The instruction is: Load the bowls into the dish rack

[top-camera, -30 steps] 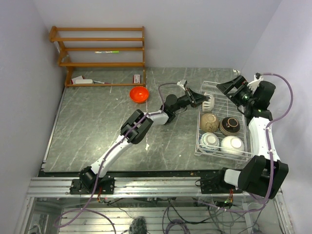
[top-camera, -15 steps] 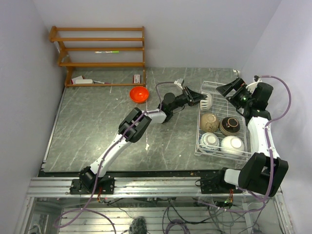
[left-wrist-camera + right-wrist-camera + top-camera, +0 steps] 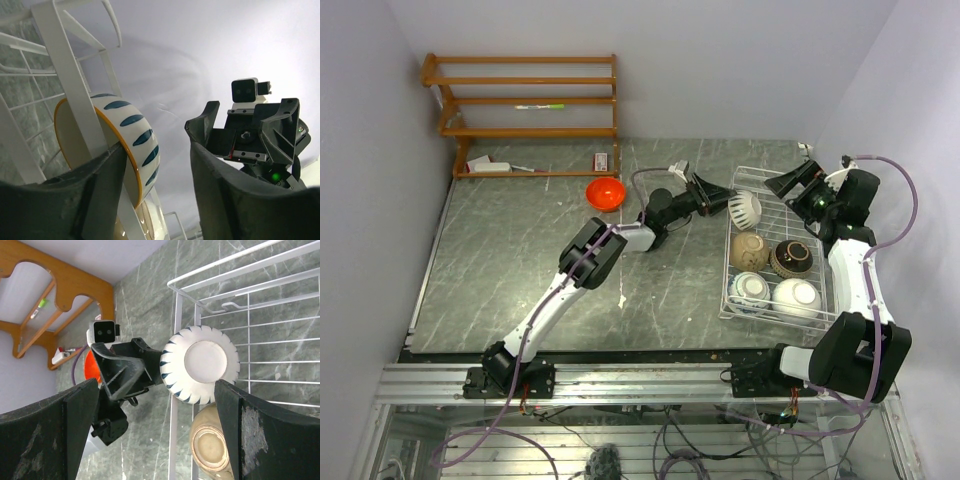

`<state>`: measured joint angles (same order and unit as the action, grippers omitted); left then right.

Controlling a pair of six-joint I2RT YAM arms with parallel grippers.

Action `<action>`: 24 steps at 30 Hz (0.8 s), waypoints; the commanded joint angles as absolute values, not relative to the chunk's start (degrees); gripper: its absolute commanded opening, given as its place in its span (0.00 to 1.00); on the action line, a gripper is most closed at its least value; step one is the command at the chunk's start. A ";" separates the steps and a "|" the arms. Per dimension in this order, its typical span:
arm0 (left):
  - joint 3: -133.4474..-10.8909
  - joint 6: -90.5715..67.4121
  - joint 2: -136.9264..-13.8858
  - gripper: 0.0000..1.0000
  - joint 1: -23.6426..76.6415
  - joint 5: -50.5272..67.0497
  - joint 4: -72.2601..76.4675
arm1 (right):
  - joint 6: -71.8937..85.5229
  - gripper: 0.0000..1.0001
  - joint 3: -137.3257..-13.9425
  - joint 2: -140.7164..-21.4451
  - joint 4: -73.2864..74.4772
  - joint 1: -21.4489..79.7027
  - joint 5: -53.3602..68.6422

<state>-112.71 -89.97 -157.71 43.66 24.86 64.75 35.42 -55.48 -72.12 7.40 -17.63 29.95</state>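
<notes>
A blue-and-white patterned bowl (image 3: 745, 208) stands on its side at the far left corner of the white wire dish rack (image 3: 775, 215), leaning on a rack bar (image 3: 65, 65). My left gripper (image 3: 718, 200) is open just left of it. One finger (image 3: 100, 170) touches the bowl's rim (image 3: 130, 130). The rack also holds a cream-tan bowl (image 3: 750, 248), a dark brown bowl (image 3: 792, 258), another patterned bowl (image 3: 752, 288) and a white bowl (image 3: 796, 296). An orange-red bowl (image 3: 605, 192) sits on the table. My right gripper (image 3: 790, 183) is open and empty above the rack's far right. In its view the patterned bowl (image 3: 205, 362) shows beside the left gripper (image 3: 125, 370).
A brown wooden shelf unit (image 3: 525, 100) stands at the back left with small items at its base. Walls close in on the left, back and right. The rack (image 3: 280, 360) has bare wire beside the patterned bowl.
My left gripper has drawn back to the left from the patterned bowl, which now stands more exposed at the rack's edge. The right arm has barely moved.
</notes>
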 commanded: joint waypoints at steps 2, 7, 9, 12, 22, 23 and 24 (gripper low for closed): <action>-112.54 -87.69 -154.76 0.74 43.41 25.87 64.87 | 34.11 1.00 -54.84 -72.10 7.82 -18.11 28.99; -109.57 -85.37 -152.06 0.99 42.79 26.32 62.97 | 33.27 1.00 -55.39 -72.16 8.95 -18.03 28.32; -107.54 -83.72 -150.45 1.00 42.52 26.36 61.15 | 32.94 1.00 -55.52 -72.03 9.57 -18.03 27.61; -105.29 -81.29 -148.61 0.99 42.44 26.58 58.54 | 32.78 1.00 -55.42 -71.98 10.18 -18.06 27.07; -100.78 -75.63 -144.67 0.99 41.93 26.51 50.75 | 32.62 1.00 -55.37 -71.69 11.14 -18.03 26.38; -100.35 -74.93 -143.87 0.99 41.79 26.40 50.08 | 32.61 1.00 -55.41 -71.59 11.20 -18.04 26.37; -99.97 -74.22 -143.23 0.99 41.60 26.45 49.12 | 32.63 1.00 -55.38 -71.55 11.24 -18.02 26.25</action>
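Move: The white bowl with blue marks stands tipped in the rack about 5 cm to the left hand's right, 3 cm back and 4 cm below it, its rim at the fingertips. From that hand the tan bowl is some 13 cm back and 7 cm to the right, 8 cm lower; the black bowl is about 15 cm back, 17 cm right, equally low. From the right hand the white bowl lies roughly 10 cm left, 6 cm back and 11 cm below. Up by some 1.5 cm, then down over 4 cm, the left hand spreads its half-open fingers fully and comes free of the white bowl's rim. It draws back about 2 cm to the left, beside the rack's left side, while the upward-pointing fingers tip down almost level. The right hand, still wide open and empty, eases about 1.5 cm down. ##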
